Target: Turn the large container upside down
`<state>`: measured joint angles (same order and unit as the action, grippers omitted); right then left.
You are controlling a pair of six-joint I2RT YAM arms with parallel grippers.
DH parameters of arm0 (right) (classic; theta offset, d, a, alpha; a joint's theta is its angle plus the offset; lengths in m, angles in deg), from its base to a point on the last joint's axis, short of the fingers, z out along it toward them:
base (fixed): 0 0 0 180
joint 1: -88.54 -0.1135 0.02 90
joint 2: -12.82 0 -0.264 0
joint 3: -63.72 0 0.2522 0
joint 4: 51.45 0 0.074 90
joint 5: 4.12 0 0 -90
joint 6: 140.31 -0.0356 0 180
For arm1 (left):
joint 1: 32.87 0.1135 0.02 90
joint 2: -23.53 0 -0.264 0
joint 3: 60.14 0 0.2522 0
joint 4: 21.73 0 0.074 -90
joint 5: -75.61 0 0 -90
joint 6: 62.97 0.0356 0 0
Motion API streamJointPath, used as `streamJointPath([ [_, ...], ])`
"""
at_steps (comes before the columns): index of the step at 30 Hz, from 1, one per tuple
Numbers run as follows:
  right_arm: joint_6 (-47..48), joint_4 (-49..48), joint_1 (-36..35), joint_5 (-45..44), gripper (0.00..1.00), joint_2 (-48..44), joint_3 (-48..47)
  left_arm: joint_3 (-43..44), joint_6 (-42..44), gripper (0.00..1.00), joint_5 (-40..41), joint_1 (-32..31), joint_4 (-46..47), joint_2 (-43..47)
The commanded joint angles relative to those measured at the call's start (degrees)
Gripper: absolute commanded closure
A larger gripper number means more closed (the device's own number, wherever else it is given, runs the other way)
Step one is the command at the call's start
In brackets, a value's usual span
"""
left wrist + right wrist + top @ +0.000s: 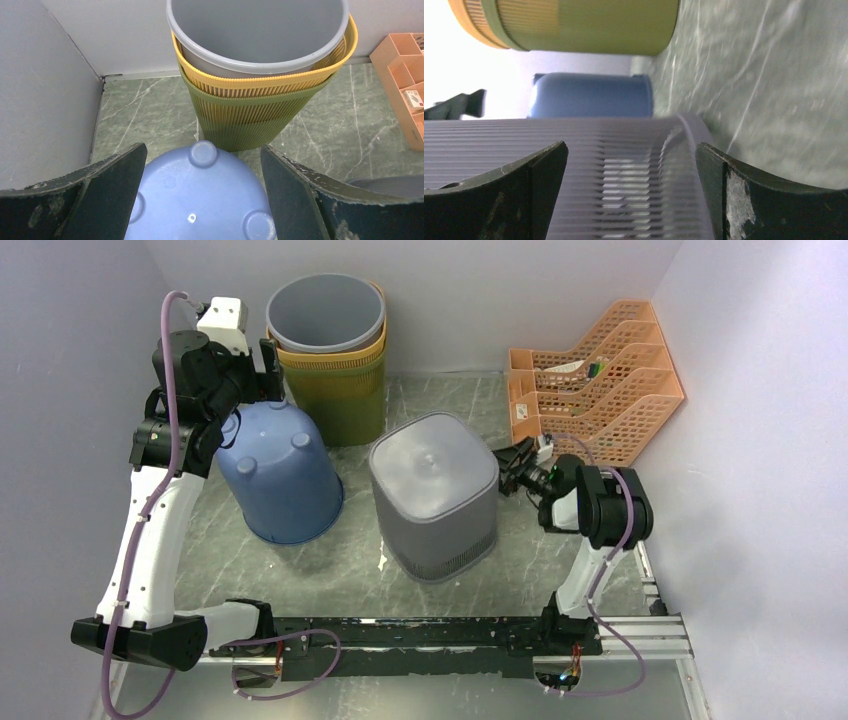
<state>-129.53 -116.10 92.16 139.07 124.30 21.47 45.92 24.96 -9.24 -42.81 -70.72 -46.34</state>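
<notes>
The large container [435,495], grey and ribbed, stands upside down in the middle of the table, its flat base facing up. My right gripper [515,465] is at its right wall, turned on its side and open. In the right wrist view the ribbed container [624,175] fills the gap in the right gripper [631,150], and neither finger presses on it. My left gripper [262,380] is open at the back left, above an upside-down blue bucket [280,470]. In the left wrist view the left gripper [202,152] hangs over the footed base of the blue bucket [200,200].
A nested stack of grey, yellow and green bins [330,340] stands upright at the back, just behind the blue bucket. An orange mesh file rack [595,390] sits at the back right. Grey walls close in the table on three sides.
</notes>
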Motion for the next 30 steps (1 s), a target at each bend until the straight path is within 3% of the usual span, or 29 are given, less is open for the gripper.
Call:
streamJointPath([
  [1, 28.6, 36.6, 0.3, -7.3, 0.0, -9.7, -8.6, -0.1, 1.2, 0.04, 0.3, -0.3, 0.3, 0.3],
  [3, 38.3, 50.0, 0.0, -12.2, 0.0, -12.6, -13.0, -0.9, 1.2, 0.05, 0.5, -0.3, 0.7, 0.3],
  [7, 46.0, 61.6, -0.2, -17.5, 0.0, -15.2, -17.2, -2.0, 0.7, 0.05, -0.2, -0.3, 1.8, 0.0],
  [15, 53.4, 75.4, -1.0, -29.7, 0.0, -28.2, -22.1, -3.2, 0.5, 0.04, -0.7, -0.3, 2.6, -0.5],
  [23, 61.0, 89.7, -5.4, -37.0, 0.0, -36.3, -38.9, -5.4, -1.0, 0.04, -1.8, -0.3, 4.1, 0.6],
  [30, 65.3, 96.9, -18.4, -40.3, 0.0, -35.0, -51.5, -6.0, -1.8, 0.05, -2.5, -0.4, 5.0, 0.7],
])
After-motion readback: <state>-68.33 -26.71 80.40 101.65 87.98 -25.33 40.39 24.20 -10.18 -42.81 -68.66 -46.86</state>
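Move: The right hand sits wide open at the lower right wall of the upturned grey container, whose middle lies about 14 cm to its left, 6 cm back and 6 cm higher. The file rack stands some 15 cm ahead and 19 cm right of that hand, the container stack roughly 13 cm ahead and 37 cm left. From the left hand, the grey container is around 38 cm right, 6 cm back and 25 cm below. The right hand comes free of the grey container's right wall with its fingers staying wide open, going forward about 6 cm, edging right away from the wall, then climbing steeply to some 24 cm above its start and swinging back left at the end. The hand rolls so the fingers come round from forward-left to mostly forward. The left hand, still open, sinks about 4 cm over the blue container. ##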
